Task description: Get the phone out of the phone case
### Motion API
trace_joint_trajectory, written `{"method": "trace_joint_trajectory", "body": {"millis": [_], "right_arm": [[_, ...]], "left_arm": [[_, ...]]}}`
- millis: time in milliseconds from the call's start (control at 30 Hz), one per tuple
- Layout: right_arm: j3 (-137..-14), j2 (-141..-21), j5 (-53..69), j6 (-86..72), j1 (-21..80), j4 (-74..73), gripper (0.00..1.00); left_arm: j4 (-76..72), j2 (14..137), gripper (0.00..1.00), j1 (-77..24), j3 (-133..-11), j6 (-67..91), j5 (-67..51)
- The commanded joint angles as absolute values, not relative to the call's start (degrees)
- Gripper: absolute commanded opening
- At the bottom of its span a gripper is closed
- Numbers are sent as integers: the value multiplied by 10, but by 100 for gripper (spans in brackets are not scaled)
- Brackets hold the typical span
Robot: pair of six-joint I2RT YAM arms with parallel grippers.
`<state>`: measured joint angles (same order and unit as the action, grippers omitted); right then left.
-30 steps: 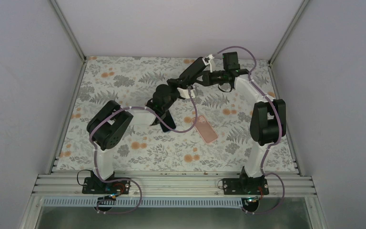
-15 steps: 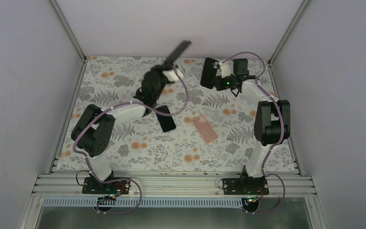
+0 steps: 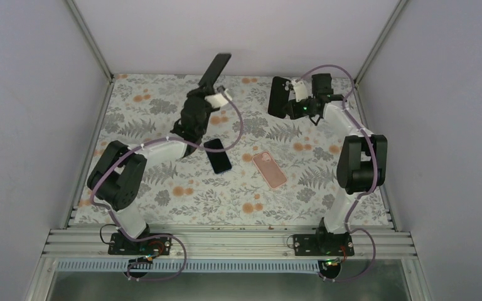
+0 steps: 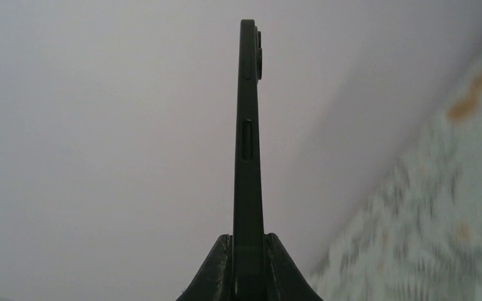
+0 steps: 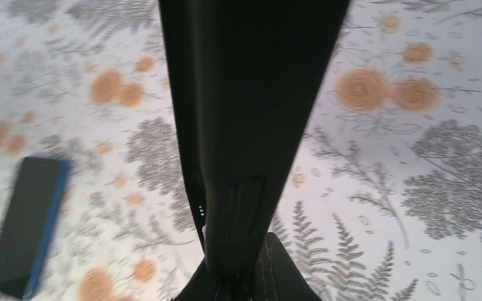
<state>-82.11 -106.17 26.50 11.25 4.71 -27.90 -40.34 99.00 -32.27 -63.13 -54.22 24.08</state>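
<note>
My left gripper (image 3: 208, 86) is raised over the back left of the floral mat and is shut on the lower end of a thin black phone (image 3: 219, 65). In the left wrist view the phone (image 4: 248, 125) stands edge-on between my fingers (image 4: 218, 263), side buttons and camera bump showing. My right gripper (image 3: 290, 100) at the back right is shut on a black phone case (image 3: 278, 96). In the right wrist view the case (image 5: 257, 94) fills the middle and hangs above the mat. The two grippers are well apart.
A second dark phone with a blue edge (image 3: 217, 155) lies flat mid-mat and also shows in the right wrist view (image 5: 25, 226). A pink case (image 3: 270, 169) lies to its right. The floral mat (image 3: 163, 200) is bounded by grey walls and metal posts.
One second ago both grippers held one black item together at the back. They have pulled apart: the left swung left and up with the phone, the right kept the case.
</note>
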Motion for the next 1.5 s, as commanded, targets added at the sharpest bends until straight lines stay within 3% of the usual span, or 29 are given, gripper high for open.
{"method": "trace_joint_trajectory", "body": {"millis": [0,100,233,433,567,867,1133,1200,1233,1267,1333,1367,1433,1467], "right_arm": [[-889,-1077,419,179,29,-450,3],[-885,-1085,456,238,18,-561,3],[-818,-1063,414,318,-5,-627,3],[-729,-1032,376,399,-88,-667,3],[-683,-1039,352,441,-100,-692,3],[-599,-1039,295,475,-104,-691,3],[-598,-1036,271,469,-135,-684,3],[-596,-1039,264,468,-142,-679,4],[-595,-1042,261,469,-146,-677,4],[-596,-1045,257,467,-150,-673,11],[-597,-1049,249,467,-154,-669,31],[-599,-1050,245,465,-156,-667,42],[-606,-1047,239,464,-158,-668,92],[-612,-1045,234,463,-158,-669,99]], "left_arm": [[-558,928,2,-308,-500,-736,336],[-556,844,2,-303,-390,-793,377],[-524,727,2,-306,-269,-828,427],[-325,609,2,-324,-187,-729,461],[-213,618,2,-346,-177,-627,453],[-213,678,2,-402,-113,-609,438],[-235,751,3,-444,-97,-580,425],[-222,760,13,-458,-98,-562,416],[-216,763,31,-466,-97,-556,410],[-218,764,57,-474,-95,-551,408],[-194,762,88,-503,-95,-529,403],[-186,756,99,-512,-94,-520,401],[-147,739,100,-523,-103,-501,377],[-128,726,100,-526,-110,-491,370]]}}
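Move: My left hand holds the phone high. Its free spot lies about 19 cm back, 6 cm left and 28 cm below. The blue-edged phone is some 13 cm right of that spot and 2 cm farther out; the pink case lies about 22 cm back and 28 cm right of my left hand. My right hand holds the emptied black phone case, whose spot is 25 cm back, 4 cm right and 13 cm below, with the pink case 12 cm left of it and 3 cm farther out. I bring both arms back together. My left hand sinks about 25 cm and draws back 22 cm, swinging left, then easing slightly right, rolling its left side up and tipping down while it lowers the phone beside the blue-edged one. My right hand pulls back about 25 cm, down and right, turning its fingers nearly straight down to lay the case beside the pink one. At the end I open both grippers and release. ##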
